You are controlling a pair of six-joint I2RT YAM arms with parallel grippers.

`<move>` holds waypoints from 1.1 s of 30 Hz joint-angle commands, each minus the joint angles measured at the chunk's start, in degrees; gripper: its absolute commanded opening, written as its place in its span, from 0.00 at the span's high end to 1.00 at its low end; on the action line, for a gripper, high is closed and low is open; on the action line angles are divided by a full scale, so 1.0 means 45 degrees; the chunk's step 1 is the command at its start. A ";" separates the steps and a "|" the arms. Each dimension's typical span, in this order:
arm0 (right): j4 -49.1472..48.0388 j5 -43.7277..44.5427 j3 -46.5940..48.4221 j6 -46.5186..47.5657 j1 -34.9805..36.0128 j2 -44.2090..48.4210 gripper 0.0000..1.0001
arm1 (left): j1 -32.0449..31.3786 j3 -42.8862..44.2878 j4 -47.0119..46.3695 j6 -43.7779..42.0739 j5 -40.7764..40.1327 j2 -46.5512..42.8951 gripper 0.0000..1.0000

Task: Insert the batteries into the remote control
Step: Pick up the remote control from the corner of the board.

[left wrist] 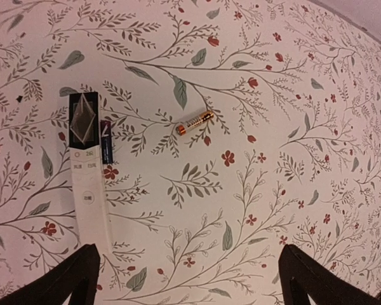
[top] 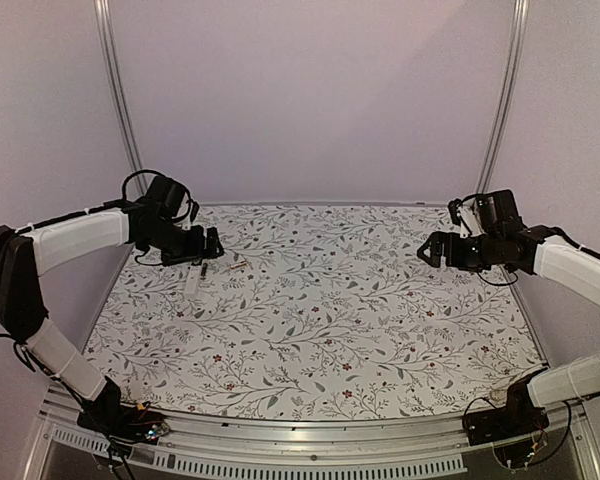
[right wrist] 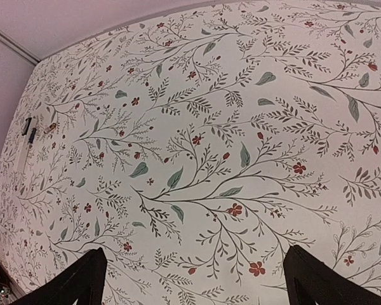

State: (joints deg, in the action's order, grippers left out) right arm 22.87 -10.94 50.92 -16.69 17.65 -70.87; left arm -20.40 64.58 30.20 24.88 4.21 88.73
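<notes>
The remote control (left wrist: 89, 190) is a slim white bar lying flat on the floral tabletop, with a dark patch at its far end. A blackish battery (left wrist: 106, 141) lies against its right side beside that patch. The brass-toned battery (left wrist: 195, 122) lies apart, further right. My left gripper (left wrist: 190, 279) hovers open above the cloth near the remote's close end, holding nothing. From above, the remote (top: 193, 282) and gold battery (top: 238, 267) sit just in front of the left gripper (top: 215, 246). My right gripper (top: 425, 250) hangs open over the far right; its own view (right wrist: 193, 279) shows mostly cloth below.
The floral table cover (top: 320, 330) fills the work area. Pale enclosure walls with metal posts (top: 115, 90) stand behind and at both sides. A metal rail (top: 310, 440) runs along the near edge between the arm bases.
</notes>
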 commanded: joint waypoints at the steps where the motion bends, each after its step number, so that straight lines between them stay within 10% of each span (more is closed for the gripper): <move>1: 0.0243 -0.0188 -0.0029 0.0074 0.0102 -0.0087 0.01 | -0.0140 0.0503 0.1026 -0.0204 -0.1136 -0.0240 0.00; 17: -0.0013 -0.0762 -0.0380 0.0347 0.0136 -0.0229 0.01 | 0.0958 -0.0038 0.2853 -0.0208 -0.2894 -0.0059 0.02; 33: -0.0434 -0.1038 -0.0263 0.0329 0.0126 -0.0881 0.01 | 0.0799 0.0478 0.2261 -0.0124 -0.2945 0.2261 0.33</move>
State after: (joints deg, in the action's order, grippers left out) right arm 21.78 -15.20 49.80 -15.59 17.96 -74.02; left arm -16.36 65.12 41.76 24.18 -8.43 96.07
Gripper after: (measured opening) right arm 0.988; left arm 0.685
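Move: The remote control lies pointing away on the table, its middle about 6 cm ahead of the left hand, 6 cm to its left and some 13 cm below. The dark battery is right beside its head, around 9 cm ahead and 3 cm left of the hand. The orange battery lies about 10 cm ahead and 6 cm to the hand's right. From the right hand the remote is far off, roughly 65 cm left and 10 cm ahead. Towards the remote control the open left hand swings about 7.5 cm left and a little back, then sinks some 6 cm to just short of the near end. Its fingers tip to point more steeply down, and they narrow from wide open to about two thirds, touching nothing. The right hand, still open, sinks about 2 cm and drifts slightly left. ##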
